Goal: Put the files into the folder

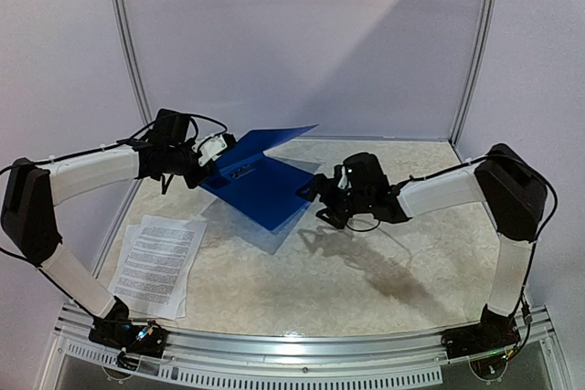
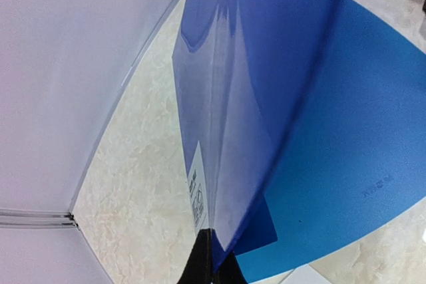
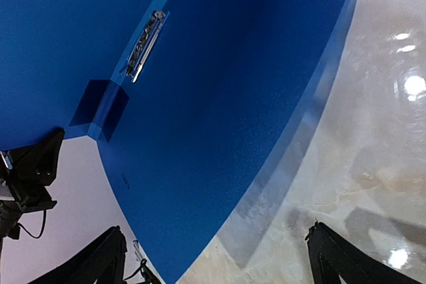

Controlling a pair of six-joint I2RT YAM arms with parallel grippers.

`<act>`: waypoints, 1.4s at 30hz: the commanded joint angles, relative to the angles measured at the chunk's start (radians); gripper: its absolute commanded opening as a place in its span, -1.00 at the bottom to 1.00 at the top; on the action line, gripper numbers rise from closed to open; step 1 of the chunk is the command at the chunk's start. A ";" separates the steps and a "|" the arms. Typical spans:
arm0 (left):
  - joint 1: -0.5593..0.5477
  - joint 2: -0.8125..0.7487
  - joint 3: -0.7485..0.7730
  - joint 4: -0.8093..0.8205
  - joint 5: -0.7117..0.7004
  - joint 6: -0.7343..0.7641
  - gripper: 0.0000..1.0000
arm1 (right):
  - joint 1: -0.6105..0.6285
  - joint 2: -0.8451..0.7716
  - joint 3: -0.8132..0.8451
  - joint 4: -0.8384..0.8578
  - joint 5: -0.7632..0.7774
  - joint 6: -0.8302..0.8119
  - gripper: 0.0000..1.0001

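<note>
The royal-blue folder hangs open above the table's back middle. My left gripper is shut on the edge of its raised cover. In the left wrist view the dark fingertips pinch that cover next to its white label. My right gripper hovers open at the folder's right edge, nothing between its fingers. In its view the folder's inside and the metal clip show. The files, printed white sheets, lie flat at the near left.
The beige marbled tabletop is boxed in by white walls at the back and sides. A metal rail runs along the near edge between the arm bases. The folder casts a shadow onto the table beneath it.
</note>
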 commanded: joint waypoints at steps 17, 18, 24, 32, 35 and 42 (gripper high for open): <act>0.010 -0.069 0.001 -0.075 0.155 -0.273 -1.00 | 0.026 0.350 0.171 0.501 -0.078 0.283 -0.43; 0.023 -0.073 0.001 -0.080 0.179 -0.297 -1.00 | 0.020 0.348 0.161 0.512 -0.081 0.284 -0.63; 0.163 -0.079 -0.001 -0.081 0.348 -0.455 -1.00 | -0.016 0.267 0.036 0.520 -0.075 0.256 -1.00; 0.254 -0.087 -0.031 -0.149 0.452 -0.456 0.30 | -0.089 0.053 -0.090 0.271 -0.171 0.062 -1.00; 0.282 -0.104 -0.027 -0.194 0.505 -0.424 0.51 | -0.138 -0.033 -0.101 0.073 -0.234 -0.057 -1.00; 0.290 -0.185 0.033 -0.389 0.500 -0.338 0.55 | -0.211 -0.224 0.008 -0.619 -0.248 -0.466 -1.00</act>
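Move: Some 5 cm forward, 15 cm left of and 2 cm below the open right gripper is the middle of the blue folder; its nearest edge is only about 6 cm left, 2 cm forward and 3 cm down. The folder's metal clip lies roughly 21 cm left and 9 cm forward, about level in height. The left fingers already pinch the folder; its middle is about 15 cm right of them, 1 cm back and 8 cm lower. From the left hand, the files lie 21 cm back, 10 cm left and 16 cm down. Reaching left about 7 cm and a little forward, dipping on the way, the right hand shuts its open fingers on the folder's right edge, then draws it some 14 cm to the right. The left hand first eases back a couple of centimetres with its pinch kept, rolls about 30 degrees with its left side sinking, then opens, lets go and backs off to the left and towards its base. ##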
